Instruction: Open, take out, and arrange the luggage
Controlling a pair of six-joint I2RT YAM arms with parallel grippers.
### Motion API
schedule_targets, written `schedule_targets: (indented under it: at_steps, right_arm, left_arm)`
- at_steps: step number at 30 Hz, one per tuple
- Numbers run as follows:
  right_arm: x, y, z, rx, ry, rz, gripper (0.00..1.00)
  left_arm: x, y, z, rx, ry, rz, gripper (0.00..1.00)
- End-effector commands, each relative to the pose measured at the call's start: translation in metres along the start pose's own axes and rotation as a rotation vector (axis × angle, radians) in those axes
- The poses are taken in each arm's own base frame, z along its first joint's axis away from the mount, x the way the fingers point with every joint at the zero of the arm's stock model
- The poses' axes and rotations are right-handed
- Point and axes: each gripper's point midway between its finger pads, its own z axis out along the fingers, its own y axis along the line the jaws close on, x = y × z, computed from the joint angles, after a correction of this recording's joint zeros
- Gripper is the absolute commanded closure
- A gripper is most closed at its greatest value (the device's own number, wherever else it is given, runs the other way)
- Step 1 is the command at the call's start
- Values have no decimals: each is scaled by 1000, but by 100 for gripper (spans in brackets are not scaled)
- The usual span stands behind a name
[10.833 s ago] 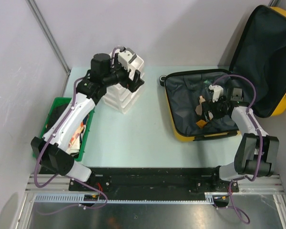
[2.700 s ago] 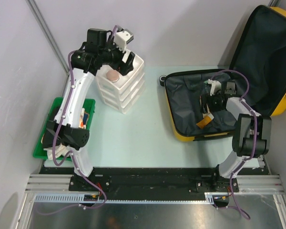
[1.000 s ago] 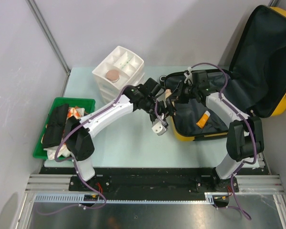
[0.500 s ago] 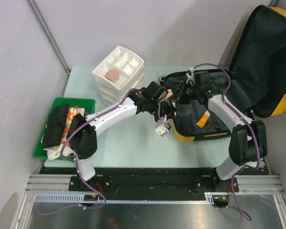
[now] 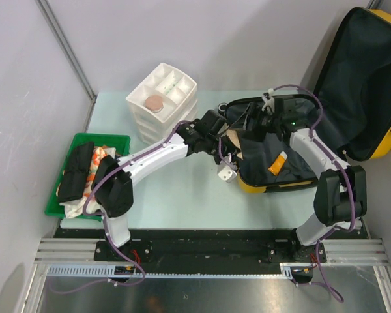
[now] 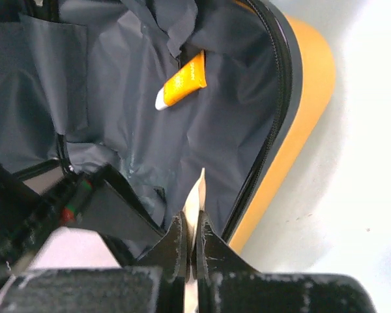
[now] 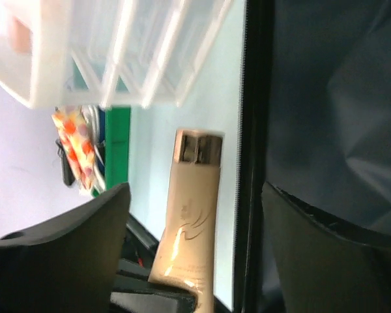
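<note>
The luggage (image 5: 253, 184) lies open at the right of the table, a yellow shell with black lining and its lid (image 5: 365, 72) propped up behind. A beige tube (image 5: 232, 138) hangs over the case's left rim (image 7: 250, 130). My left gripper (image 5: 228, 147) is shut on the tube's flat crimped end (image 6: 197, 195), as the left wrist view (image 6: 191, 222) shows. My right gripper (image 5: 246, 128) stands open, its fingers wide on either side of the same tube (image 7: 192, 228) without touching it (image 7: 197, 190). An orange tube (image 5: 277, 162) lies on the lining (image 6: 180, 81).
A white drawer unit (image 5: 163, 98) stands at the back left with a pink round thing (image 5: 155, 102) in its top tray. A green tray (image 5: 117, 139) holding dark and patterned items sits at the left edge. Both arms meet at the case's left rim.
My left gripper has closed on the beige tube and my right gripper has opened and let go of it. Both have shifted slightly right along the case's rim.
</note>
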Motion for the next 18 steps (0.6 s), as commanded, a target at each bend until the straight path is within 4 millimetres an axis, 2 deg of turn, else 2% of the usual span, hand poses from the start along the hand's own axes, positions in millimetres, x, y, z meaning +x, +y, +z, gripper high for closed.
schedule_targets:
  at_steps: [1,2,3,4,5,6,7,8,9,10,11,12,13,14,15,16,17,18]
  right_arm:
    - [-104,13,-65,-117,-281,-91,7]
    - [-119,6,-78,-107,-322,-94,4]
    - [-136,5,-92,-103,-372,-113,2]
    - [-151,-10,-109,-75,-421,-111,1]
    - [-159,-16,-119,-62,-451,-113,0]
    - [-164,-21,-126,-51,-470,-113,0]
    - [-169,-30,-135,-37,-487,-106,0]
    - [-168,-34,-139,-22,-485,-113,0]
    - [-167,-38,-140,-9,-484,-115,0]
    - [-167,-41,-142,6,-485,-122,0]
    - [-163,-45,-144,26,-476,-141,0]
    - [-163,-47,-146,42,-478,-150,0]
    - [-163,-49,-147,54,-481,-159,0]
    - [-161,-50,-149,65,-479,-176,0]
    - [-161,-50,-150,71,-481,-185,0]
    - [-160,-51,-151,77,-481,-194,0]
    - [-159,-51,-153,87,-480,-208,0]
    - [-159,-52,-154,97,-483,-213,0]
  left_arm:
    - [-45,68,-53,-201,-123,-197,100]
    - [-45,77,-62,-225,-130,-259,100]
    - [-48,98,-80,-277,-148,-371,100]
    - [-46,109,-90,-307,-156,-434,100]
    - [-34,119,-105,-348,-146,-504,100]
    - [-32,145,-125,-415,-173,-634,100]
    - [-24,157,-140,-460,-183,-706,100]
    - [-3,166,-162,-522,-173,-789,100]
    - [8,189,-184,-609,-201,-922,100]
    - [21,197,-199,-667,-201,-983,100]
    - [37,211,-239,-778,-191,-1001,100]
    - [60,208,-243,-832,-185,-1127,100]
    - [70,215,-261,-903,-199,-1139,100]
    - [96,204,-280,-968,-177,-1197,100]
    - [113,202,-295,-1059,-187,-1286,100]
    - [127,206,-317,-1164,-194,-1285,100]
    - [149,194,-333,-1231,-163,-1324,100]
    - [159,191,-343,-1273,-152,-1332,100]
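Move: The left hand already holds the tan packet; the white drawer rack stands about 22 cm to its left, 13 cm ahead and its middle some 5 cm lower. The orange tube in the suitcase lies roughly 18 cm right of the left hand, 7 cm back and 15 cm below. From the right hand, already clear of the packet, that tube is about 12 cm right, 13 cm back, 15 cm below. Left carries the tan packet 30 cm up, forward and left; right opens wider, pulling 20 cm rightward. ##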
